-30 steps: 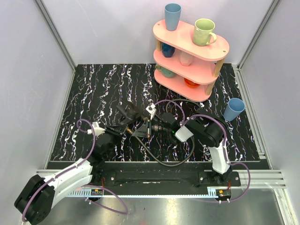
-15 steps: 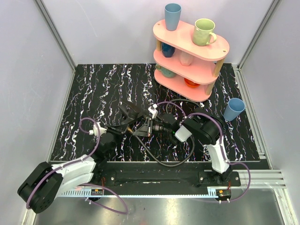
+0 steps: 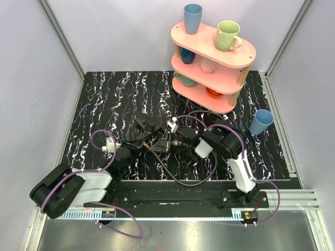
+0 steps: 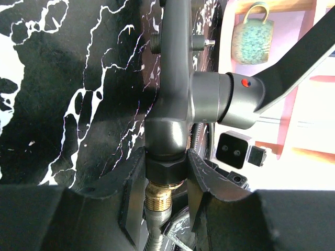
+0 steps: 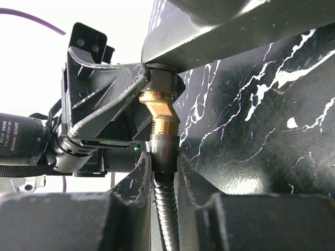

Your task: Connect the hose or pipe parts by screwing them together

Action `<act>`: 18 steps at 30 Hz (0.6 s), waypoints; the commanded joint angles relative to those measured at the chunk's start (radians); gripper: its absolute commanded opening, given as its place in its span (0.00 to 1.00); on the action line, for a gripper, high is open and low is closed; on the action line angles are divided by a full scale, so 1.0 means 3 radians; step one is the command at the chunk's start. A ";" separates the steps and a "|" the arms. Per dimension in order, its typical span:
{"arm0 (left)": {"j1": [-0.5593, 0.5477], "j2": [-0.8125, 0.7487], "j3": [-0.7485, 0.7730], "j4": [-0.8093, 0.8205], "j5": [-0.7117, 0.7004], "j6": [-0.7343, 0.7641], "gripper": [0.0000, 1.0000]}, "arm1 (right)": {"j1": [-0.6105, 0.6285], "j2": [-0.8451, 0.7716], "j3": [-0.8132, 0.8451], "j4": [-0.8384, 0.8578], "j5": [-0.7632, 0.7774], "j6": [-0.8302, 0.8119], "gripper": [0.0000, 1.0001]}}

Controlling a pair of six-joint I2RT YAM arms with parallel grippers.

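A black angular pipe piece (image 4: 175,78) hangs over the middle of the mat (image 3: 115,99). My left gripper (image 4: 165,162) is shut on its black hex collar. Below the collar, a brass threaded fitting (image 4: 158,196) runs into the black flexible hose (image 4: 155,238). In the right wrist view the same brass fitting (image 5: 163,117) enters the hose's black nut (image 5: 165,151). My right gripper (image 5: 164,159) is shut on that nut, a finger against each side. The hose (image 3: 183,180) loops toward the near edge. Both grippers meet at mid-mat, left gripper (image 3: 148,141) and right gripper (image 3: 170,142).
A pink three-tier shelf (image 3: 209,43) stands at the back right. It carries a green mug (image 3: 227,35), a blue cup (image 3: 192,18) and more cups on its lower tiers. Another blue cup (image 3: 261,122) stands on the mat to the right. Purple cables arc over both arms.
The left arm's elbow has swung inward, away from the near left corner. The held pipe piece and hose joint have stayed at mid-mat. The right arm has edged slightly left.
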 commanded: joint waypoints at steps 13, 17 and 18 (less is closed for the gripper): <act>-0.0232 0.1156 -0.0598 0.2083 0.0690 -0.0254 0.00 | -0.0218 -0.0658 -0.0491 0.0362 0.0367 -0.0191 0.39; -0.0232 0.2059 -0.0537 0.2989 0.0817 -0.0357 0.00 | -0.0238 -0.0833 -0.0501 -0.0201 0.0367 -0.0472 0.48; -0.0237 0.2189 -0.0485 0.3071 0.0828 -0.0387 0.00 | -0.0244 -0.0858 -0.0501 -0.0252 0.0352 -0.0487 0.50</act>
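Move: The left gripper still pinches the dark collar of the tap. The hose nut that both hands work at lies some 4 cm to its right and 3 cm back, about level. From the right gripper, that nut sits right between the fingertips; the brass elbow is about 2 cm ahead and 2 cm to the left of it. The tap's body stands roughly 9 cm ahead of the right gripper, level sideways and 2 cm higher. Carry the tap about 5 cm to the right with the left gripper, keeping the pinch on its collar and turning some 10 degrees clockwise, and sink slightly at the end. Take the right gripper rightward alongside, about 4.5 cm, with a slight clockwise turn, while opening its fingers clearly around the hose nut to let go of it. ##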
